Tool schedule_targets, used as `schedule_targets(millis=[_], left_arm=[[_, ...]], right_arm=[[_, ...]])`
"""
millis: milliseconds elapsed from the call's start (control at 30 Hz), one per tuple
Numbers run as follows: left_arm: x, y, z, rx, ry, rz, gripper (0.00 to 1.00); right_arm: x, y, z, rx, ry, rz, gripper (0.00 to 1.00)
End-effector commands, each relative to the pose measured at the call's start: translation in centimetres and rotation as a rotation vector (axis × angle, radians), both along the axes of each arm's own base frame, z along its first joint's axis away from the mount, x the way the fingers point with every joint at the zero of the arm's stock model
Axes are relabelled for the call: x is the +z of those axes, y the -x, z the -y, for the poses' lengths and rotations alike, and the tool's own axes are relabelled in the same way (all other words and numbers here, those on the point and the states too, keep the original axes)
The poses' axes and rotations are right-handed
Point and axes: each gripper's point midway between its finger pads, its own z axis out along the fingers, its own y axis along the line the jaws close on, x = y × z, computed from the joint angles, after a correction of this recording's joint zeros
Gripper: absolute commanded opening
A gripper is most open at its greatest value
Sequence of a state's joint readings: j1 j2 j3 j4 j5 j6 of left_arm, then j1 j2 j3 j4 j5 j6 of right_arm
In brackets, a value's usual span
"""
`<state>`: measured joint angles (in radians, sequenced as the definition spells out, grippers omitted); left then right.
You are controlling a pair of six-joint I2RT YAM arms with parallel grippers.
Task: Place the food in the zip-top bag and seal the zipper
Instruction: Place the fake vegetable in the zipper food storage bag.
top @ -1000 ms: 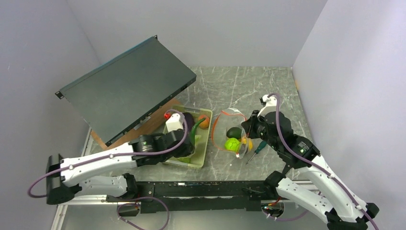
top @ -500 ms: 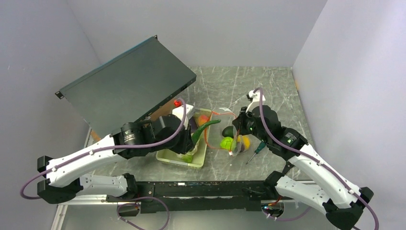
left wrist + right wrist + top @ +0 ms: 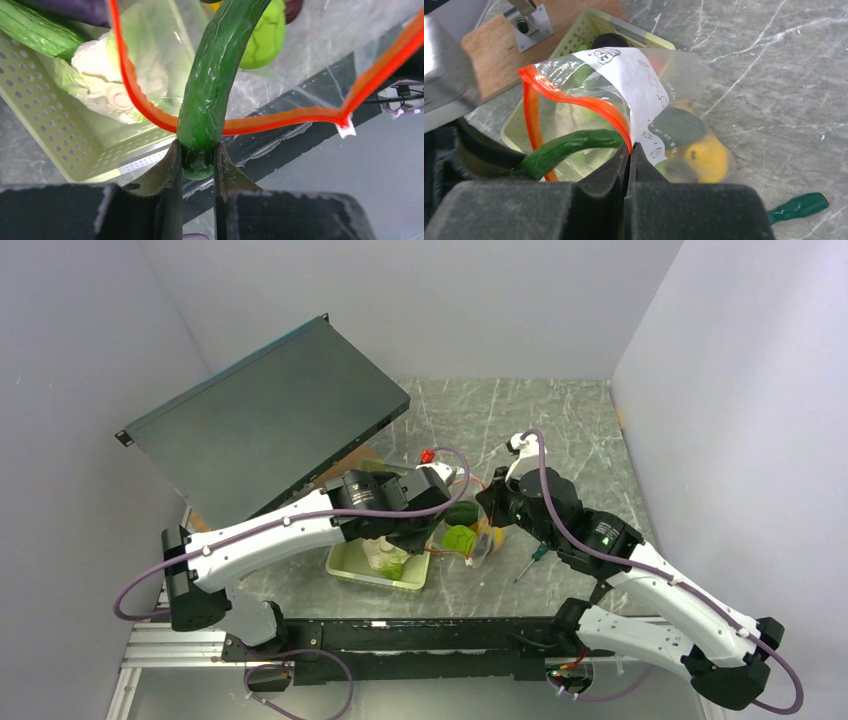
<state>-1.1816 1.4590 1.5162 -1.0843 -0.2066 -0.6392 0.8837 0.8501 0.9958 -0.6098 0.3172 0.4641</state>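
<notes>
My left gripper (image 3: 196, 150) is shut on the stem end of a long green cucumber (image 3: 215, 85). The cucumber crosses the orange-red zipper (image 3: 280, 120) and reaches into the open mouth of the clear zip-top bag (image 3: 320, 45). My right gripper (image 3: 629, 147) is shut on the zipper (image 3: 589, 105) at the bag's rim and holds the mouth up. Inside the bag (image 3: 470, 540) lie a lime-green piece (image 3: 265, 35), a yellow piece (image 3: 704, 155) and a dark green piece (image 3: 676, 125). More food stays in the tray: a pale cabbage-like piece (image 3: 95, 70) and a dark purple one (image 3: 70, 7).
The pale green perforated tray (image 3: 352, 565) sits just left of the bag. A green-handled screwdriver (image 3: 796, 207) lies on the marble to the bag's right. A large dark panel (image 3: 260, 420) leans over a wooden block (image 3: 499, 55) at the back left.
My left gripper has turned and moved a little up and to the right, holding the cucumber at the bag's mouth. The right gripper has drawn the bag's rim up and a little to the left.
</notes>
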Motion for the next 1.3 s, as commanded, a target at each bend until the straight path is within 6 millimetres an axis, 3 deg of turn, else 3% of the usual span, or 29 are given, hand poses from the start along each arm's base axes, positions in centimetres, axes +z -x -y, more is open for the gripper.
schedule_targets(millis=[0, 167, 500, 800, 867, 967, 1033, 1133, 1267], left_arm=[[1.4, -1.8, -0.3, 0.067, 0.004, 0.025, 0.0], [1.8, -3.2, 0.6, 0.112, 0.002, 0.028, 0.03], [2.6, -4.6, 4.4, 0.094, 0.068, 0.005, 0.1], [1.6, -4.0, 6.2, 0.033, 0.089, -0.058, 0.16], [1.5, -3.9, 6.0, 0.038, 0.084, -0.062, 0.23], [1.7, -3.4, 6.1, 0.043, 0.134, -0.068, 0.45], [2.4, -3.1, 6.7, 0.02, 0.218, -0.065, 0.54], [4.1, -2.4, 7.2, -0.011, 0.318, -0.063, 0.63], [6.2, -1.7, 6.7, -0.039, 0.402, -0.037, 0.65]], right_arm=[[2.9, -0.2, -0.8, 0.002, -0.094, 0.075, 0.0], [2.5, 0.2, -1.1, 0.015, -0.101, 0.069, 0.0], [2.0, 1.1, -2.2, 0.047, -0.127, 0.051, 0.0], [1.9, 1.1, -1.4, 0.022, -0.107, 0.073, 0.0], [2.5, 1.0, -1.1, 0.011, -0.11, 0.092, 0.0], [2.9, 0.9, -0.8, 0.0, -0.117, 0.103, 0.0], [2.8, 0.9, -0.4, -0.01, -0.12, 0.106, 0.0], [2.5, 0.8, -0.1, -0.025, -0.111, 0.106, 0.0], [2.4, 0.7, 0.2, -0.037, -0.087, 0.11, 0.0]])
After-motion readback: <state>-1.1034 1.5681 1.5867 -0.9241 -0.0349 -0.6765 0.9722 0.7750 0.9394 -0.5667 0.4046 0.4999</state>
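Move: The left hand grips the cucumber by its upper end; the middle of the zipper bag lies about 8 cm to its right, 4 cm ahead and 9 cm down. The lime-green vegetable in the bag is some 9 cm right, 3 cm ahead and 14 cm down, the cauliflower 8 cm left, level, 15 cm down. From the right hand, pinching the rim, the bag's middle is about 7 cm left, 3 cm back, 13 cm below. Left hand swings the cucumber about 5 cm right and forward, then opens; the right keeps pinching the rim. ##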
